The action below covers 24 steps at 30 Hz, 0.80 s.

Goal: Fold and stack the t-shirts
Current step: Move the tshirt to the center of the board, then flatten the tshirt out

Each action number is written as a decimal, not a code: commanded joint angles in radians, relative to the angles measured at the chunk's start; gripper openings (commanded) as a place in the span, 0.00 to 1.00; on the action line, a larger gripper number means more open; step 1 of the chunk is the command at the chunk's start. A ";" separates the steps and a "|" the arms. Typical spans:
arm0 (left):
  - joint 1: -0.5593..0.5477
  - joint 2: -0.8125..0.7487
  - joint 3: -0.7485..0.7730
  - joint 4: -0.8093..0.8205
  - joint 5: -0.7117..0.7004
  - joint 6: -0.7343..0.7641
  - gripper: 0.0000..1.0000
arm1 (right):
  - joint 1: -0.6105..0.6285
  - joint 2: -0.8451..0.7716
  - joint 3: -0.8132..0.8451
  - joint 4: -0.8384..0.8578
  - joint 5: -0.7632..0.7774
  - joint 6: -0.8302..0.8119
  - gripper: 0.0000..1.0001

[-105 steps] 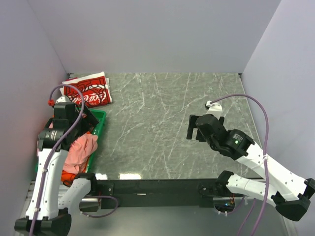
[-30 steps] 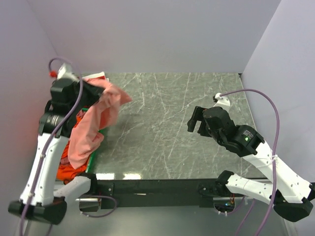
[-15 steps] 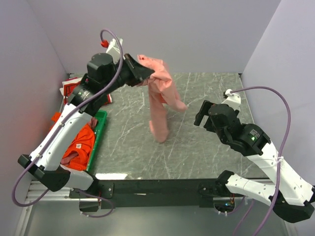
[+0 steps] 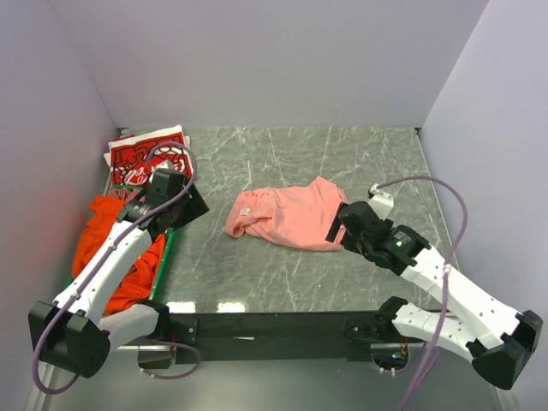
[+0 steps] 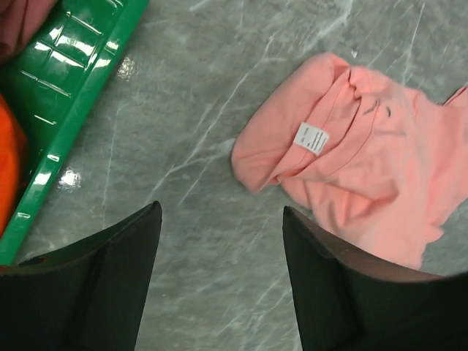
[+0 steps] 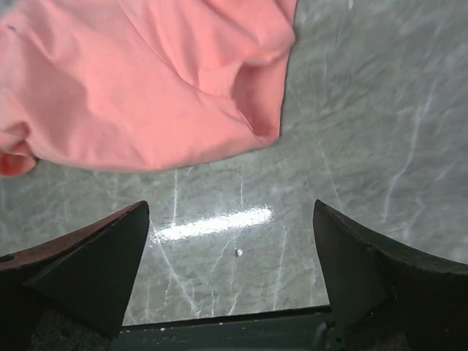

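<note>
A salmon-pink t-shirt (image 4: 291, 214) lies crumpled in the middle of the table, its white neck label (image 5: 312, 138) facing up. My left gripper (image 4: 197, 209) hovers left of it, open and holding nothing (image 5: 221, 212). At the shirt's right edge my right gripper (image 4: 336, 224) is open, with only bare table between its fingers (image 6: 230, 208) and the pink cloth (image 6: 146, 88) just ahead. A folded red t-shirt with white Coca-Cola print (image 4: 147, 155) lies at the back left. An orange t-shirt (image 4: 107, 248) spills from the green crate. A bit of mauve cloth (image 5: 18, 18) shows in the crate.
The green plastic crate (image 4: 168, 248) stands at the left edge of the table, beside the left arm; its rim (image 5: 80, 80) runs along the left of the left wrist view. Grey walls close in on three sides. The black mounting bar (image 4: 274, 325) lines the near edge.
My left arm swung the pink t-shirt out of the crate, over the table, and let it go; it now lies crumpled. The left arm drew back. My right gripper lowered to the shirt's right edge.
</note>
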<state>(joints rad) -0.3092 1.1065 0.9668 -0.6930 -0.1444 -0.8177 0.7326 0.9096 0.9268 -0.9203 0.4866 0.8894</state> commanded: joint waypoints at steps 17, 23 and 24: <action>-0.131 0.519 0.358 0.260 0.301 0.160 0.72 | -0.297 0.020 -0.267 0.392 -0.304 0.045 0.95; -0.154 0.749 0.532 0.256 0.381 0.175 0.71 | -0.364 0.089 -0.261 0.438 -0.321 -0.001 0.94; -0.157 0.772 0.547 0.256 0.388 0.175 0.71 | -0.378 0.119 -0.252 0.446 -0.330 -0.019 0.94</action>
<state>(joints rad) -0.4473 1.8202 1.4448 -0.4541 0.1711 -0.6689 0.3878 0.9833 0.6651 -0.5442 0.1753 0.9161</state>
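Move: The pink t-shirt lies spread on the board, its middle about 24 cm to the right of the left hand, 8 cm ahead and some 15 cm lower. The green bin's middle is roughly 24 cm left of the left hand and 5 cm back; the folded Coca-Cola shirts lie 18 cm left and 27 cm ahead. From the right hand, the pink t-shirt's middle is about 13 cm left, 14 cm ahead and 16 cm below. Towards the pink t-shirt's far left part the empty left hand swings about 16 cm right and 12 cm forward, sinking slightly and turning some 25 degrees clockwise. Over its right end the right hand first drops about 6 cm, then eases forward, its left side rolling up. Both grippers stay open, still clear of the cloth. ##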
